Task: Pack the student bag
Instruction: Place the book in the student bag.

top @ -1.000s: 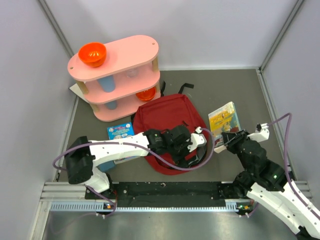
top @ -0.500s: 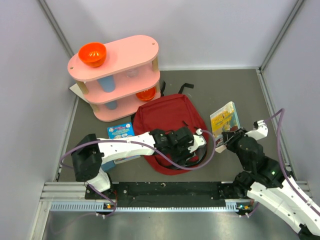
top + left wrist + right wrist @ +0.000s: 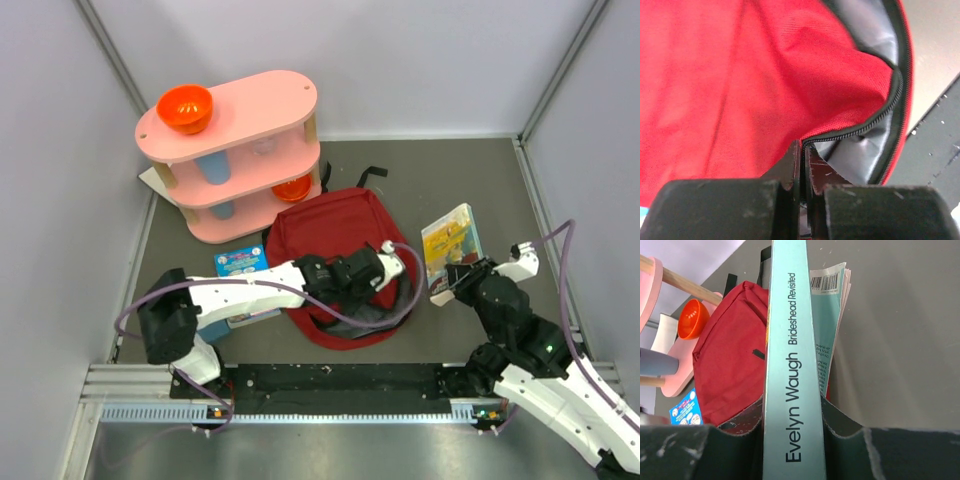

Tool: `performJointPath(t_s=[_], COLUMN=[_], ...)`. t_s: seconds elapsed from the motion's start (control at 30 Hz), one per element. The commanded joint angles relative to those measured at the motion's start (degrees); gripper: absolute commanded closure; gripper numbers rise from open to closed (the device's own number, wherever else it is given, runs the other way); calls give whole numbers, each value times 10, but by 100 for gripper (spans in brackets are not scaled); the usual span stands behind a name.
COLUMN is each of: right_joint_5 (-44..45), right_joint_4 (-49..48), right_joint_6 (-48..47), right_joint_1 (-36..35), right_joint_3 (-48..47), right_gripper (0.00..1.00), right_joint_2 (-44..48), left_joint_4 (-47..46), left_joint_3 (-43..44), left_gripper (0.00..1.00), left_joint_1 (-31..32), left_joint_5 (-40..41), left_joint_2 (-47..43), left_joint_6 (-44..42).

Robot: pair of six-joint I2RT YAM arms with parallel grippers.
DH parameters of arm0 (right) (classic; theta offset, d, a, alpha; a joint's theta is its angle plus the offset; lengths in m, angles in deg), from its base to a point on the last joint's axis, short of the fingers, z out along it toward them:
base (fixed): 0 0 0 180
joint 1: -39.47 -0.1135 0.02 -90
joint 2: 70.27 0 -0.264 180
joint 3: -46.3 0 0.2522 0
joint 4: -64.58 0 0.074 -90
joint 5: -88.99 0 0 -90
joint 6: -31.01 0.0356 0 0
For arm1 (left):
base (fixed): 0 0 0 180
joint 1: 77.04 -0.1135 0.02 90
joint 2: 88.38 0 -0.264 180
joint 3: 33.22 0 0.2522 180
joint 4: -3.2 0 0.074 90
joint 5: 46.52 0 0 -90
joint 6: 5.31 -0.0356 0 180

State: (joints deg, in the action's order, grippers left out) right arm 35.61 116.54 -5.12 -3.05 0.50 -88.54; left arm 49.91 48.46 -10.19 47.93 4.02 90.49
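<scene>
The student bag (image 3: 335,228), dark red, lies in the middle of the table with its near end open. In the left wrist view its red fabric (image 3: 740,75) fills the frame and grey lining (image 3: 865,30) shows behind the zip. My left gripper (image 3: 804,150) is shut on the zip edge of the opening. From above, my left gripper (image 3: 385,265) sits over the bag's near right part. My right gripper (image 3: 792,415) is shut on a book with a pale teal spine (image 3: 790,355), held right of the bag. From above, the book (image 3: 450,243) shows a yellow cover in front of my right gripper (image 3: 452,282).
A pink three-tier shelf (image 3: 240,140) stands at the back left. It carries an orange bowl (image 3: 185,108) on top, blue cups and a second orange bowl (image 3: 292,187) below. A blue book (image 3: 242,262) lies left of the bag. Grey walls close in on three sides.
My left gripper has closed on the bag's zip edge and pulled it up and back, so more grey lining shows. The right arm has barely moved with its book.
</scene>
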Motion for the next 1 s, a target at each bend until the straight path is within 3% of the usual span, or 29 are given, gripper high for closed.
performJointPath(t_s=[0.0,0.2,0.5,0.77,0.97], right_joint_5=[26,-11,-146,-182,-265], right_joint_4=[-40,-22,-16,1,13], right_joint_6=[9,44,191,180,137], right_joint_1=[-4,-4,-5,-5,-5], right_joint_3=[-32,-25,44,34,6], right_gripper=[100,100,100,100,100], right_joint_2=[21,52,132,236,206], left_joint_4=[-19,-36,-100,-119,-129], left_joint_3=[25,91,136,112,114], left_gripper=[100,100,100,100,100], left_joint_1=[-57,-131,-134,-134,-133], left_joint_5=[97,105,86,51,28], left_joint_2=[-74,-143,-194,-191,-174], left_joint_6=[46,33,54,65,76])
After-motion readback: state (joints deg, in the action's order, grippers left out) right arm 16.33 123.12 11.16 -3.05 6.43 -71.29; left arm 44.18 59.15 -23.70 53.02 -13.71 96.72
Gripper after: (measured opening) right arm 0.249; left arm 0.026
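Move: The left hand already pinches the edge of the bag's flap; the half-covered bag mouth lies about 5 cm to its right, 2 cm back and 3 cm below, with the blue book some 22 cm to its left, 4 cm ahead and 8 cm lower. From the right hand, which holds the yellow-covered book by its near end, the bag mouth is roughly 14 cm left, 8 cm back and 13 cm below; the book's middle is about 7 cm straight ahead of that hand. Still pinching the flap's edge, the left hand pulls it quickly up about 21 cm and forward some 10 cm, with a little to the left, the wrist rolling and turning counter-clockwise as it goes, then holds it raised almost still. As the flap comes up, the right hand keeps its grip on the book and, after a slow start, carries it about 5 cm back and 4 cm left towards the bag mouth, sinking slightly at the end and rolling its left side up by some 25 degrees with a small counter-clockwise turn. ##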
